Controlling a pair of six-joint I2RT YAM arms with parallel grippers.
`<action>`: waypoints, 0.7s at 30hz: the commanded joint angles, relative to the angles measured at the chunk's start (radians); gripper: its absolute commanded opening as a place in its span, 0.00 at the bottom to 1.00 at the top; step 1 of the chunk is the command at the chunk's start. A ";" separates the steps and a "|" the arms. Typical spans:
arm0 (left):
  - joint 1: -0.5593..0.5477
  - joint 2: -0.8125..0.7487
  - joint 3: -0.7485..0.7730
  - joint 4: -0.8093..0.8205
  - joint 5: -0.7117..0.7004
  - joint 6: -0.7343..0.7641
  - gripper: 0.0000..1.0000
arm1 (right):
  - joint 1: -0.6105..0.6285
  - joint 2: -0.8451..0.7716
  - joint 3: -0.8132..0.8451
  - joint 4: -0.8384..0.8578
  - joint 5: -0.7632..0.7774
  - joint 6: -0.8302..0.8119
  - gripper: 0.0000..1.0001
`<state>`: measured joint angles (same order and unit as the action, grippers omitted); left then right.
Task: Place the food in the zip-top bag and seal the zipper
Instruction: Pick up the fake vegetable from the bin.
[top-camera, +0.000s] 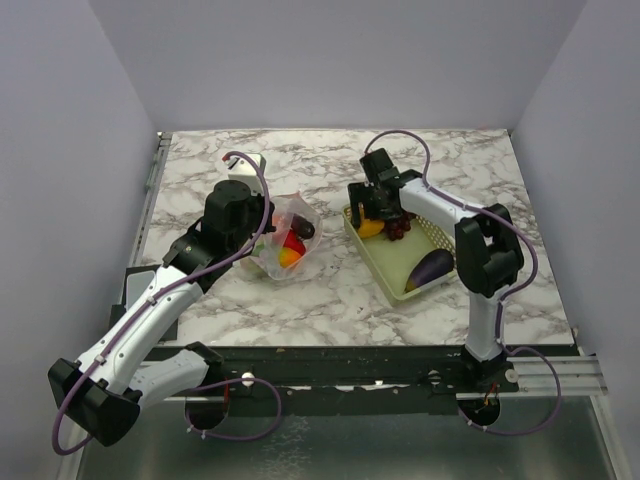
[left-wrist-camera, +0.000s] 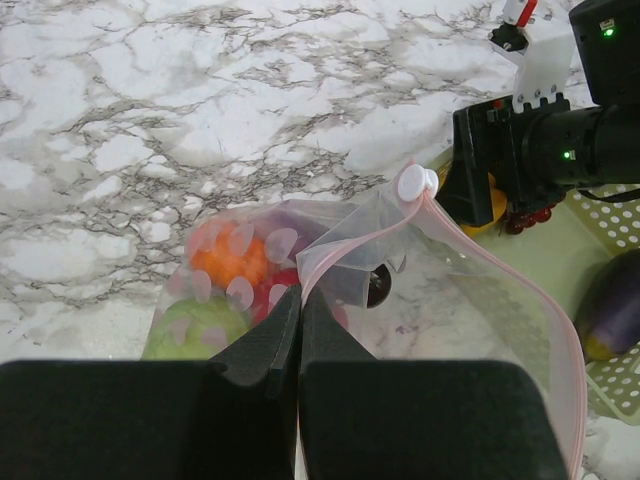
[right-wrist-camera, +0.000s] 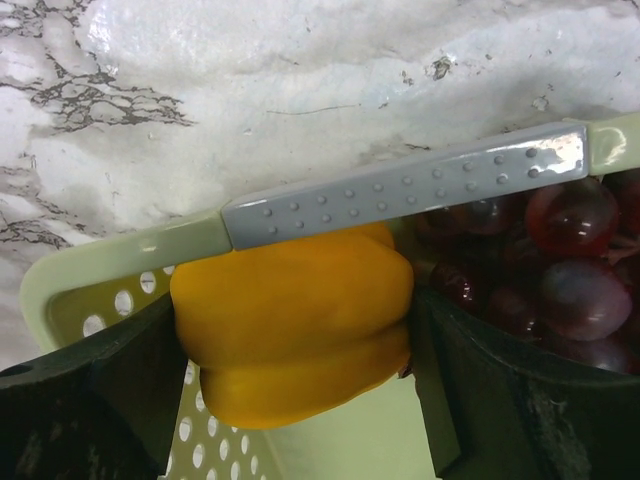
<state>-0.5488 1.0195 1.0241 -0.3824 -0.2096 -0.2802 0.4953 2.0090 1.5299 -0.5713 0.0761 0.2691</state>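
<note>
The clear zip-top bag (top-camera: 287, 243) lies left of centre, and my left gripper (left-wrist-camera: 299, 300) is shut on its pinkish zipper (left-wrist-camera: 500, 262) edge, holding the mouth up. Orange (left-wrist-camera: 228, 258), green (left-wrist-camera: 195, 325) and red (left-wrist-camera: 280, 292) food shows inside the bag. A white slider (left-wrist-camera: 415, 182) sits at the zipper's far end. My right gripper (right-wrist-camera: 295, 350) reaches down into the yellow-green basket (top-camera: 385, 275), its fingers pressed against both sides of the yellow pepper (right-wrist-camera: 295, 320). Dark red grapes (right-wrist-camera: 560, 260) lie right beside it. The purple eggplant (top-camera: 432, 265) rests at the basket's near end.
The basket's grey handle (right-wrist-camera: 400, 185) runs just above the pepper along the far rim. Marble tabletop (top-camera: 330, 160) extends behind both arms. White walls enclose the table at the left, right and back.
</note>
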 joint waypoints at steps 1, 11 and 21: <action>0.007 0.004 -0.007 0.022 0.020 -0.004 0.01 | -0.004 -0.053 -0.038 -0.037 0.016 0.006 0.51; 0.008 0.005 -0.008 0.023 0.024 -0.006 0.01 | -0.004 -0.216 -0.098 -0.044 0.071 0.028 0.43; 0.009 0.011 -0.007 0.023 0.028 -0.007 0.01 | 0.000 -0.392 -0.118 -0.058 0.010 0.025 0.40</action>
<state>-0.5449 1.0260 1.0241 -0.3828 -0.2043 -0.2810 0.4953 1.7027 1.4311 -0.6086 0.1181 0.2909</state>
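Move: Between the right fingers the yellow pepper is already gripped, still down in the bin's far left corner. From this hand the bag's open mouth lies about 17 cm left, 2 cm back and some 5 cm higher; the grapes are about 6 cm to the hand's right, level with it, and the eggplant 13 cm right and 10 cm back. From the left hand the bag's mouth is about 6 cm ahead, 4 cm right and 15 cm below. Lifting the yellow pepper out of the bin, the right hand first eases back and to the right, low down, by some 2 cm each way, then rises nearly straight up and fast, about 9 cm in all, its fingertips tilting outward some 10 degrees. The fingers keep their hold; the left hand stays put, still pinching the bag's rim. ##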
